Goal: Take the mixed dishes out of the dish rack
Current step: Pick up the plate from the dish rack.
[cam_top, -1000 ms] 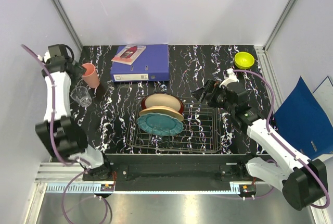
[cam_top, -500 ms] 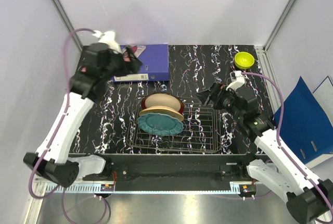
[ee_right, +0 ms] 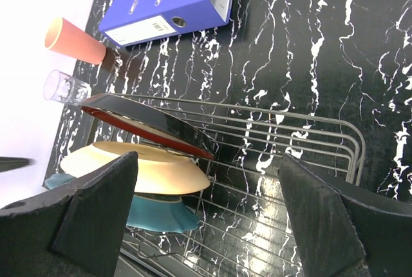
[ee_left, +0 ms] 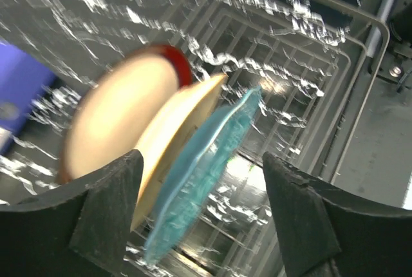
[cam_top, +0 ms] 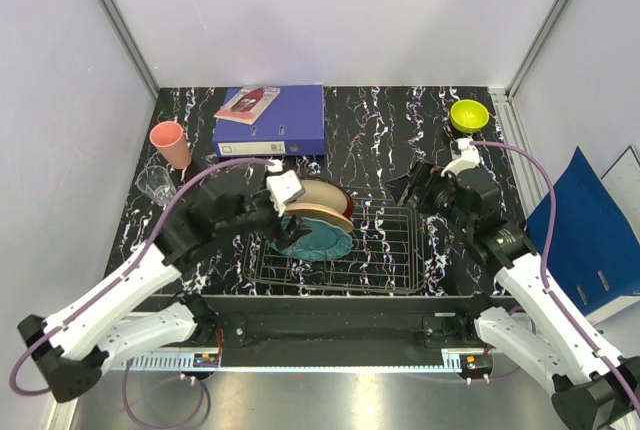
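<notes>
Three plates lean in the left half of the dish rack (cam_top: pixel 385 250): a red-rimmed cream plate (cam_top: pixel 328 193) at the back, a cream-yellow plate (cam_top: pixel 322 218), and a teal plate (cam_top: pixel 318 240) in front. My left gripper (cam_top: pixel 288 227) is open at their left edge; in the left wrist view the teal plate's rim (ee_left: pixel 206 167) lies between its fingers, untouched. My right gripper (cam_top: pixel 405 188) hangs open over the rack's right half (ee_right: pixel 290 154), empty. A salmon-pink cup (cam_top: pixel 170 143) and a clear glass tumbler (cam_top: pixel 155 183) stand on the table at far left. The yellow-green bowl (cam_top: pixel 468 113) sits back right.
A blue ring binder (cam_top: pixel 272 120) with a booklet on it lies at the back of the table behind the rack. A blue folder (cam_top: pixel 575 225) rests against the right wall. The table's metal front rail runs just below the rack.
My left arm has swung from the back left corner by the cup and tumbler over to the plates in the rack. The right gripper has edged slightly toward the right.
</notes>
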Tool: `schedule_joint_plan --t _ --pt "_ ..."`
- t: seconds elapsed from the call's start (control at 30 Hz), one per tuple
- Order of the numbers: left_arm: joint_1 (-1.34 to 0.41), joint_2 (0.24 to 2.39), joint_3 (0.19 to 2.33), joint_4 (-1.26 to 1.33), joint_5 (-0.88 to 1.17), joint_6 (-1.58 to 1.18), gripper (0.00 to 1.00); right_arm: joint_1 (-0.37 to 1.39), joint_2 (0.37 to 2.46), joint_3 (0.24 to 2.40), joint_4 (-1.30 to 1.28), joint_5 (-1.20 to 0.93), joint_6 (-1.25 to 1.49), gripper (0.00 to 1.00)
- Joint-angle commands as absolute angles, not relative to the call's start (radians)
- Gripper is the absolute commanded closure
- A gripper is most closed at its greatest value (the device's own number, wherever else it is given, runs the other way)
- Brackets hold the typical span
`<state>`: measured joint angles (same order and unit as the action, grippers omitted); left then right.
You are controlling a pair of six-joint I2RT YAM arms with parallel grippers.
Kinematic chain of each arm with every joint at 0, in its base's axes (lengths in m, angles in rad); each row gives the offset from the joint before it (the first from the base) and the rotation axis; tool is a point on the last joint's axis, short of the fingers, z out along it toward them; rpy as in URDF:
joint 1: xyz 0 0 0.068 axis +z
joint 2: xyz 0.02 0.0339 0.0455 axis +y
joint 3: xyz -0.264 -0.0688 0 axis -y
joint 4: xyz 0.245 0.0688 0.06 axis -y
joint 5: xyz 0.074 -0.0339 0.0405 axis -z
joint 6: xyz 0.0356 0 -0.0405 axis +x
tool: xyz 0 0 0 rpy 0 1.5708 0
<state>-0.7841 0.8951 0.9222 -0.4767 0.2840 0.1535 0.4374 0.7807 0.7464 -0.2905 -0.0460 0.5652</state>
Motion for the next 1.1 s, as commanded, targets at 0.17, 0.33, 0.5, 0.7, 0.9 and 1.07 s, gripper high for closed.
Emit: schedule_joint_plan --t 0.17,0.33,0.5,0.7,0.9,1.07 --pt "-0.787 0.827 0.835 -0.374 0.316 0.288 0.28 0.434 0.813 0.758 -0.275 -0.04 0.569 0.03" --pt "-0.788 0.81 0.764 -0.367 0.339 0.376 0.29 0.433 0.813 0.747 -0.272 -0.04 0.574 0.03" --pt "-0.787 0.779 0.7 -0.324 0.311 0.452 0.29 0.434 0.819 0.707 -0.223 -0.073 0.586 0.03" --pt "-0.785 0.86 0.722 -0.319 0.359 0.48 0.36 0.434 0.841 0.684 -0.183 -0.104 0.597 0.03" --pt "-0.787 0.914 0.739 -0.301 0.383 0.495 0.56 0.434 0.821 0.677 -0.181 -0.089 0.577 0.02" --pt "-0.787 0.945 0.735 -0.284 0.376 0.512 0.68 0.434 0.819 0.666 -0.183 -0.084 0.574 0.03"
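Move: The teal plate I want stands on edge in the rack; its middle is about 12 cm below my left hand, 4 cm to its right and about level with it fore and aft. Just beyond it, 4 cm ahead and 4 cm right of this hand, stands the cream plate, and the red-rimmed bowl is 9 cm ahead and 5 cm right. From my right hand the teal plate is some 21 cm left, 11 cm back and 12 cm lower. I lower my open left hand about 7 cm onto the upper left rim of the teal plate, rolling it roughly 20 degrees about its fingers, so that one finger slips between the teal and cream plates and the other stays on the near side. Once down, I draw the fingers about half shut around the rim. My right hand sinks some 3.5 cm, staying open. ##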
